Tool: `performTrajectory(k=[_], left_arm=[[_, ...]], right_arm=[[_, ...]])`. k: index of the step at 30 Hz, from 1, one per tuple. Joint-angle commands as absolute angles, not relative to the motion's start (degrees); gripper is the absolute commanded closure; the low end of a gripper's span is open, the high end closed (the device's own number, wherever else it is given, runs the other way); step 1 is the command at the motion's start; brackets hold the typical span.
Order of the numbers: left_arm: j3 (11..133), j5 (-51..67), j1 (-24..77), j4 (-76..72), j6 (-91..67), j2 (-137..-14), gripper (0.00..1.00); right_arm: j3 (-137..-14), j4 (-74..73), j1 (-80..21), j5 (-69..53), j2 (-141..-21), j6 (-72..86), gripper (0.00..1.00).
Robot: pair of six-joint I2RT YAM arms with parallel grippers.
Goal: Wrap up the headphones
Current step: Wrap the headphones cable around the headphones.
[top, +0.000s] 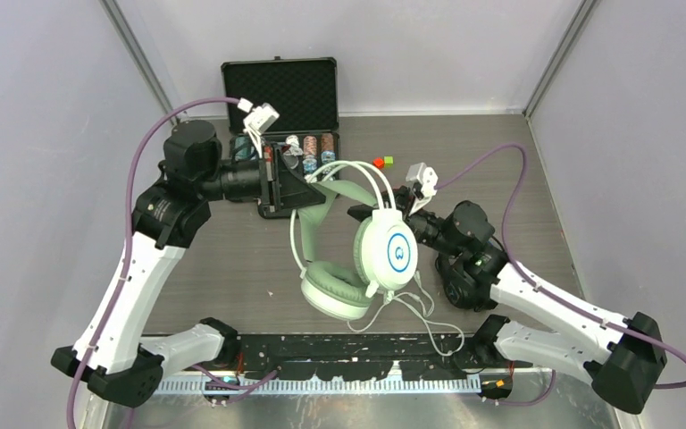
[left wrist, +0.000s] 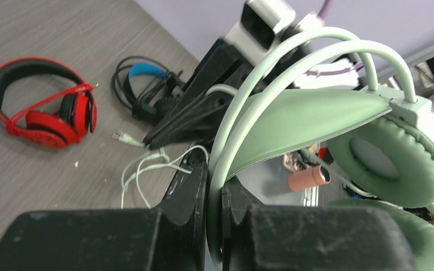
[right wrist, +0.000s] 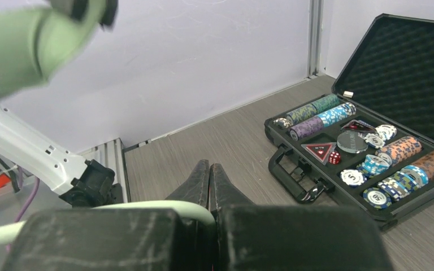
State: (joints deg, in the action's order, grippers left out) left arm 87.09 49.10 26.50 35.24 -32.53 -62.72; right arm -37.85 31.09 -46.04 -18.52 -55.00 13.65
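The pale mint-green headphones [top: 362, 259] hang above the table's middle, one white cup [top: 387, 252] facing up. My left gripper [left wrist: 217, 180] is shut on the headband's thin arch [left wrist: 271, 62], and it appears from above as the left gripper [top: 315, 197]. My right gripper [right wrist: 209, 170] is shut; a pale-green cable [right wrist: 147, 207] bends into the base of its jaws. In the top view the right gripper [top: 359, 213] sits beside the cup. Loose cable [top: 411, 313] trails on the table. Red headphones [left wrist: 45, 110] and black headphones with a blue band [left wrist: 147, 84] lie beyond.
An open black case [top: 281, 89] of poker chips [right wrist: 373, 164] stands at the back, close behind the left gripper. Small red and green dice [top: 382, 162] lie near it. A black rail [top: 348, 357] runs along the near edge. Grey walls close in both sides.
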Motion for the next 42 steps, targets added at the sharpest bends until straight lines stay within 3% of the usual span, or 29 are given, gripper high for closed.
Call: performTrajectory(k=[1, 11, 24, 34, 42], left_arm=[[86.05, 56.05, 26.72, 40.77, -27.6, -60.38, 1.0], [90.82, 39.49, 27.22, 64.38, -1.03, -62.5, 1.0], [91.78, 21.72, 34.71, 67.87, 23.76, -63.76, 1.0], [89.47, 7.1, 38.78, 64.52, 30.6, -64.22, 1.0], [87.99, 4.41, 39.86, 59.45, 37.96, -64.38, 1.0]], right_arm=[[-43.76, 21.55, -43.33, -20.65, -53.23, 12.71, 1.0], [-59.12, -14.37, -41.44, -22.21, -52.67, 10.52, 1.0], [-75.47, -44.74, -41.51, -28.83, -58.72, 18.7, 1.0], [-79.58, -50.59, -41.43, -34.94, -62.25, 22.32, 0.99], [-77.36, -42.91, -41.4, -47.21, -63.84, 29.82, 0.99]])
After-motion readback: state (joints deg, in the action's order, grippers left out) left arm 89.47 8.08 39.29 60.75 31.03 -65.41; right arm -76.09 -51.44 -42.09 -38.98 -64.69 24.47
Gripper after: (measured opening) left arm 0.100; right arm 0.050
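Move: Ahead of and below the headphones' right ear cup, the right fingers already pinch the white cable: that cup lies roughly 11 cm back, 4 cm right and 10 cm up, the left cup 17 cm back, 3 cm left and 9 cm up. Red headphones lie on the table 7 cm ahead, 10 cm right, 30 cm down. From the left hand, gripping the headband, the pinched cable is about 3 cm ahead, 5 cm right, 10 cm below. Lowering the headband some 11 cm, the left hand drifts left and then forward by 5 or 6 cm and rolls its fingers from pointing right to pointing down, right and forward. Meanwhile the right hand draws the pinched cable about 9 cm back and 4 cm right, sinking slightly, towards the right ear cup's outer side, its fingers tipping to aim left and down. Both grips stay shut. ##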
